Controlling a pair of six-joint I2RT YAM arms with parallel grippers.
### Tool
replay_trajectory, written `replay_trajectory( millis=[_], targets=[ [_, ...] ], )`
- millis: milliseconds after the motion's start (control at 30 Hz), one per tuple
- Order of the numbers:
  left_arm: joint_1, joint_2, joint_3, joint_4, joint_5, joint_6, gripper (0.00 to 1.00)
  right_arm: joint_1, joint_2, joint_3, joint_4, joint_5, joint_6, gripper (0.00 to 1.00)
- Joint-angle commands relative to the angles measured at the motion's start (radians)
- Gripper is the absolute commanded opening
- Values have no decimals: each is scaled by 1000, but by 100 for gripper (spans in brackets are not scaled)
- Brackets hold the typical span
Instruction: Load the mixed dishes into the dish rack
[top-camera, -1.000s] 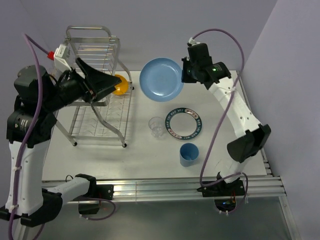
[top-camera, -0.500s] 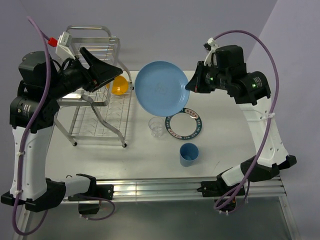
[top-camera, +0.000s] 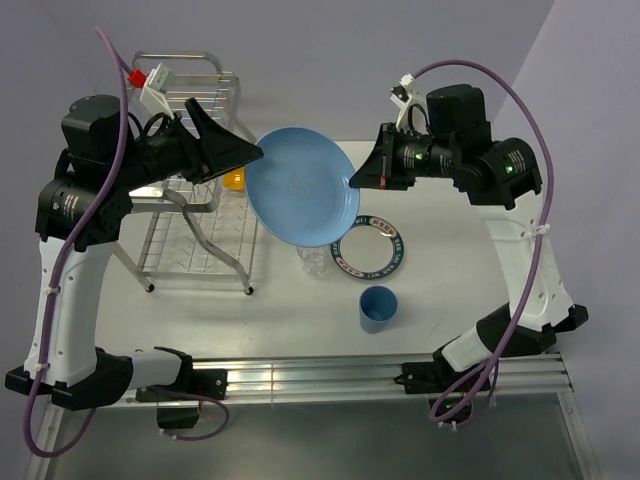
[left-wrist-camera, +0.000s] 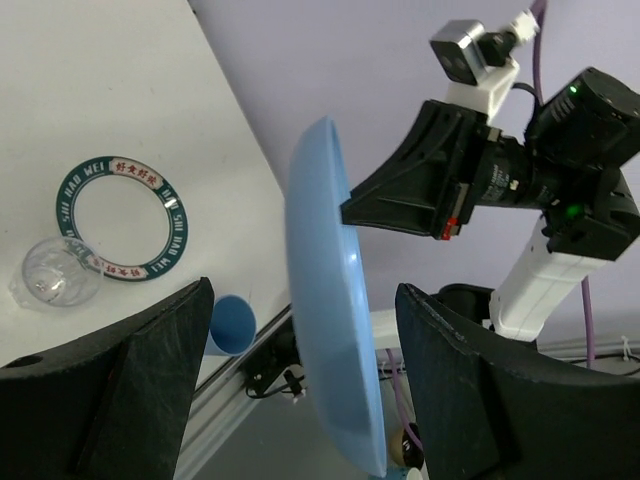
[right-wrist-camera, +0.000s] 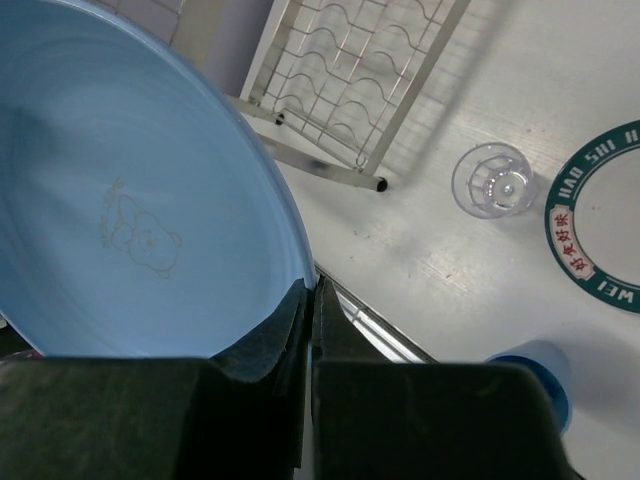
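My right gripper (top-camera: 357, 178) is shut on the rim of the light-blue plate (top-camera: 300, 195) and holds it tilted in the air between the dish rack (top-camera: 195, 235) and the table's middle. In the right wrist view the fingers (right-wrist-camera: 285, 325) pinch the plate (right-wrist-camera: 130, 200) at its edge. My left gripper (top-camera: 243, 152) stands open with the plate (left-wrist-camera: 335, 330) edge-on between its fingers (left-wrist-camera: 150, 380), touching neither. The orange-yellow bowl (top-camera: 233, 181) sits in the rack, half hidden. On the table lie the teal-rimmed plate (top-camera: 370, 250), the clear glass (top-camera: 314, 260) and the blue cup (top-camera: 378, 308).
The rack (right-wrist-camera: 350, 80) fills the table's left side, its wire tiers under my left arm. The glass (right-wrist-camera: 492, 180), teal-rimmed plate (right-wrist-camera: 590, 230) and cup (right-wrist-camera: 535, 365) lie below the held plate. A purple wall stands close behind.
My right arm has lifted the blue plate higher and swung it left toward the rack. My left gripper has moved a little right until its open fingers straddle the plate's edge.
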Motion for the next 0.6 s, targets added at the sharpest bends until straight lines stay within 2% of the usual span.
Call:
replay_trajectory(
  millis=[0, 333, 400, 433, 467, 567],
  targets=[
    [-15, -4, 29, 64, 68, 34, 80, 17, 18, 53, 54, -51, 32, 0],
    [-44, -32, -54, 26, 120, 42, 74, 58, 51, 75, 143, -94, 70, 0],
    [-44, -38, -55, 9, 117, 51, 66, 71, 54, 70, 181, -94, 72, 0],
    [-44, -36, -52, -9, 120, 61, 60, 83, 55, 70, 193, -95, 72, 0],
    [-44, -33, -40, -22, 123, 68, 42, 89, 55, 63, 219, -97, 64, 0],
    [-44, -27, -6, -34, 143, 86, 11, 101, 40, 8, 293, -143, 38, 0]
  ],
)
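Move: The blue plate, held face-up by its right-hand rim in the right fingers, has its middle about 9 cm to the left of the right hand, 1 cm back and 2 cm lower. From the open left hand that middle lies about 10 cm right, 1 cm back and some 5 cm down. Well below, the dish rack's middle is roughly 21 cm ahead of the left hand and 23 cm left; the clear glass is about 8 cm ahead and 8 cm left of the right hand, the patterned plate 14 cm ahead and 8 cm right. The left hand straddles the near side of the blue plate with one finger over it and one under, drawing back some 2 cm and a little to the right while turning slightly clockwise, then sinking about 3 cm as its wide-open fingers close on the plate. The right hand, still shut on the opposite rim, feeds the plate about 4 cm left into that grip and lifts it by 1 to 2 cm late on, without letting go. ##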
